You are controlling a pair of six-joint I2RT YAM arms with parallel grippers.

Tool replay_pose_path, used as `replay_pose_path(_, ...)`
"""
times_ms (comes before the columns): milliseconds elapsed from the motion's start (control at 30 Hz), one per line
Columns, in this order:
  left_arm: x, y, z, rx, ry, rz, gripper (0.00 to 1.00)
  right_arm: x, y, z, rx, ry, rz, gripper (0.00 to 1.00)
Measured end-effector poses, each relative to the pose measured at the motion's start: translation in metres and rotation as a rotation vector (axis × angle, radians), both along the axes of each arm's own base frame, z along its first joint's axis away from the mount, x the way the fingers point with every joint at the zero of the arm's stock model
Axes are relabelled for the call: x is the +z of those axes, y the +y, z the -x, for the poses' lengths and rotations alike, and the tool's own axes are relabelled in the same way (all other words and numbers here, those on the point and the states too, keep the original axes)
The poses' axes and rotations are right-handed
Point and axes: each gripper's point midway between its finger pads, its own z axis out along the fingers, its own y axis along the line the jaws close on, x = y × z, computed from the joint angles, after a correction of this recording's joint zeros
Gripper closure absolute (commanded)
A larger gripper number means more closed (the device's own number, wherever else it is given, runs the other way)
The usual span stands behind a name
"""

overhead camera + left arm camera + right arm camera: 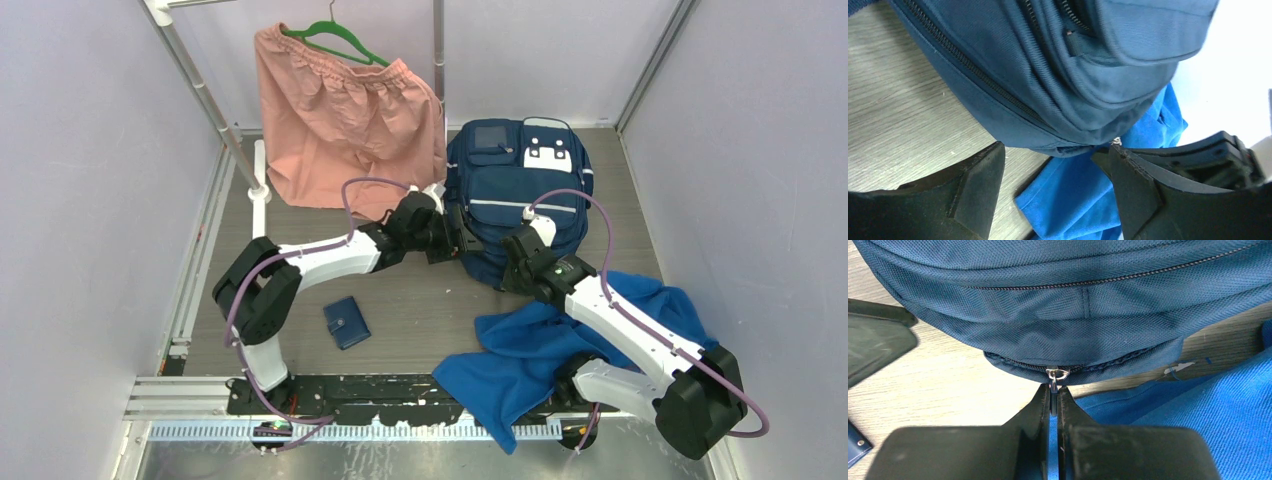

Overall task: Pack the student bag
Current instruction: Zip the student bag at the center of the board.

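The student bag lies flat at the back middle of the table, navy with white stripes. My left gripper is at its near left corner, open, with nothing between its fingers; the bag's edge is just beyond the tips. Pressed against the bag's near edge, my right gripper is shut on the silver zipper pull of the bag. In the right wrist view the gripper has its jaws closed on the pull's tab.
A royal-blue cloth is spread under the right arm and reaches the bag's near edge. A small navy wallet lies near the left arm. Pink shorts hang on a green hanger at the back left.
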Motion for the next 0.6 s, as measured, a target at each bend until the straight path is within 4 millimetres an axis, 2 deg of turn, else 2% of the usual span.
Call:
replay_pose_path(167,-0.017,-0.005,0.001,0.017,0.035,-0.023,0.34,0.000,0.001,0.000,0.002,0.000,-0.004,0.99)
replay_pose_path(267,-0.016,-0.010,-0.003,0.025,0.034,-0.016,0.46,0.000,0.001,0.000,0.003,0.000,-0.006,0.99)
replay_pose_path(367,-0.010,-0.015,-0.008,0.030,0.028,0.004,0.71,0.002,0.001,0.000,0.003,-0.005,-0.010,0.99)
replay_pose_path(433,-0.007,-0.017,-0.010,0.036,0.023,0.018,0.97,0.003,0.001,0.000,0.004,-0.008,-0.012,0.99)
replay_pose_path(467,-0.006,-0.018,-0.011,0.041,0.027,0.025,1.00,0.003,0.001,0.000,0.005,-0.009,-0.014,0.99)
replay_pose_path(600,-0.010,-0.017,-0.016,0.043,0.033,0.023,1.00,0.003,0.002,0.000,0.011,-0.007,-0.014,0.99)
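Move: The bag's near-left side seam lies only about 2 cm ahead, 2 cm right and 2 cm below the open left fingers. The zipper pull, already held in the right fingertips, is some 9 cm back and 7 cm right of the left hand, about 4 cm lower. The bag's middle is roughly 8 cm ahead and 9 cm right of the left hand. From the right hand, the seam is about 11 cm ahead and 5 cm left, slightly higher. Left hand dips, eases about 2 cm right and forward, closing to pinch the bag's seam; right keeps the pull. ##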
